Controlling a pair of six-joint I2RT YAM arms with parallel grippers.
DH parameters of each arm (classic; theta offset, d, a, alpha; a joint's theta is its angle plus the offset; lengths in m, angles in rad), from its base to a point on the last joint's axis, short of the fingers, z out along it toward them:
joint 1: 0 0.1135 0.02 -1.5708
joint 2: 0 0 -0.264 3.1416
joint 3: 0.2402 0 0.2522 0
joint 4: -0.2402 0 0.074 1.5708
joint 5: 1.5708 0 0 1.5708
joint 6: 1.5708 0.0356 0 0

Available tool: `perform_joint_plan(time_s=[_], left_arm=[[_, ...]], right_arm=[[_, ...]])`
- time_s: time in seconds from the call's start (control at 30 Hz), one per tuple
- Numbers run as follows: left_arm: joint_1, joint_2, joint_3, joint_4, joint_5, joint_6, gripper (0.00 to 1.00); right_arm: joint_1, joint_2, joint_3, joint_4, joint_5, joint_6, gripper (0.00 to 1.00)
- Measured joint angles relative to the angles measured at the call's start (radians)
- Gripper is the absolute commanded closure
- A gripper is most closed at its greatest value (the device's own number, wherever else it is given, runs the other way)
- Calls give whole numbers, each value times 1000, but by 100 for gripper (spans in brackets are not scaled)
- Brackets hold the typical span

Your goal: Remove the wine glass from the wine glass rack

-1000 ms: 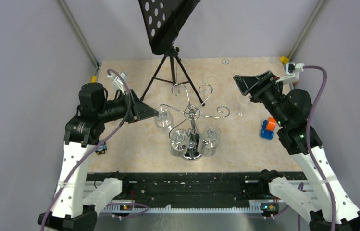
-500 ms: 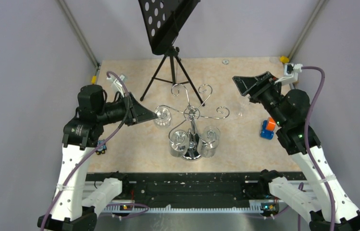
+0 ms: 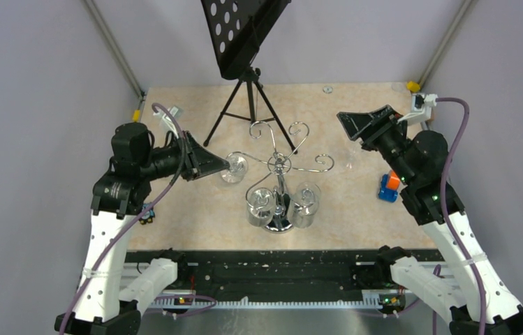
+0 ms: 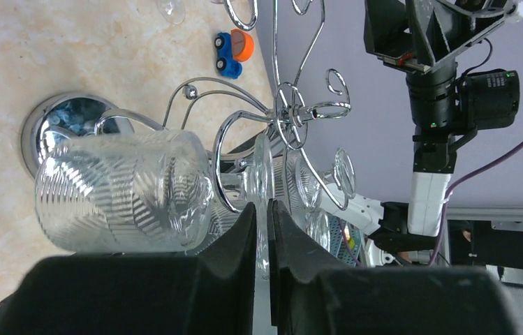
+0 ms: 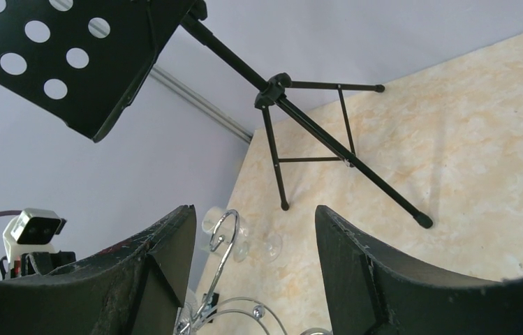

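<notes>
The chrome wine glass rack (image 3: 281,165) stands mid-table on its round base (image 3: 278,223). A clear ribbed wine glass (image 3: 234,169) is at the end of the rack's left arm. My left gripper (image 3: 225,166) is shut on the edge of its foot. In the left wrist view the bowl (image 4: 122,192) lies left of the black fingers (image 4: 244,230), with the thin foot pinched between them. Two more glasses (image 3: 260,204) hang near the post. My right gripper (image 3: 362,123) stands open, high at the right, apart from the rack; in its own view the gripper (image 5: 255,216) holds nothing.
A black tripod music stand (image 3: 243,42) rises behind the rack, its legs (image 3: 234,112) on the far table. A blue and orange toy (image 3: 388,187) and an upright clear glass (image 3: 350,158) sit at the right. Another glass (image 5: 241,237) lies on the table's far left.
My left gripper's jaws have closed on the glass's foot, and gripper and glass have shifted slightly left along the rack arm. The right arm has barely moved.
</notes>
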Motion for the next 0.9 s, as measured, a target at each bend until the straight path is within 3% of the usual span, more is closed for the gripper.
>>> perform_joint_plan(time_s=[0.23, 0.53, 0.9], left_arm=[[0, -20, -53, 88, 15, -101, 77], [0, -17, -55, 93, 5, -123, 68], [-1, -4, -51, 82, -13, -108, 69]], right_arm=[[0, -7, 0, 0, 3, 0, 36], [0, -15, 0, 0, 11, -1, 36], [0, -20, -5, 1, 19, -1, 36]])
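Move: The left fingers already pinch the edge of the wine glass's foot; the glass hangs upside down on the rack's left hook, bowl tipped a little forward, its middle about 7 cm below the hand, 2 cm right and 1 cm ahead. The rack's hub is some 15 cm right, about level and straight across. The front-left glass hangs roughly 10 cm right, 9 cm back and 8 cm lower. From the right hand, the wine glass is about 31 cm left, 11 cm back and 10 cm lower. The left fingertips let go of the wine glass's foot, opening from nearly shut to about a third while staying either side of its rim. The hand all but stays in place beside the left hook, easing only about 1 cm forward, with a slight wrist turn of some 5 degrees. ##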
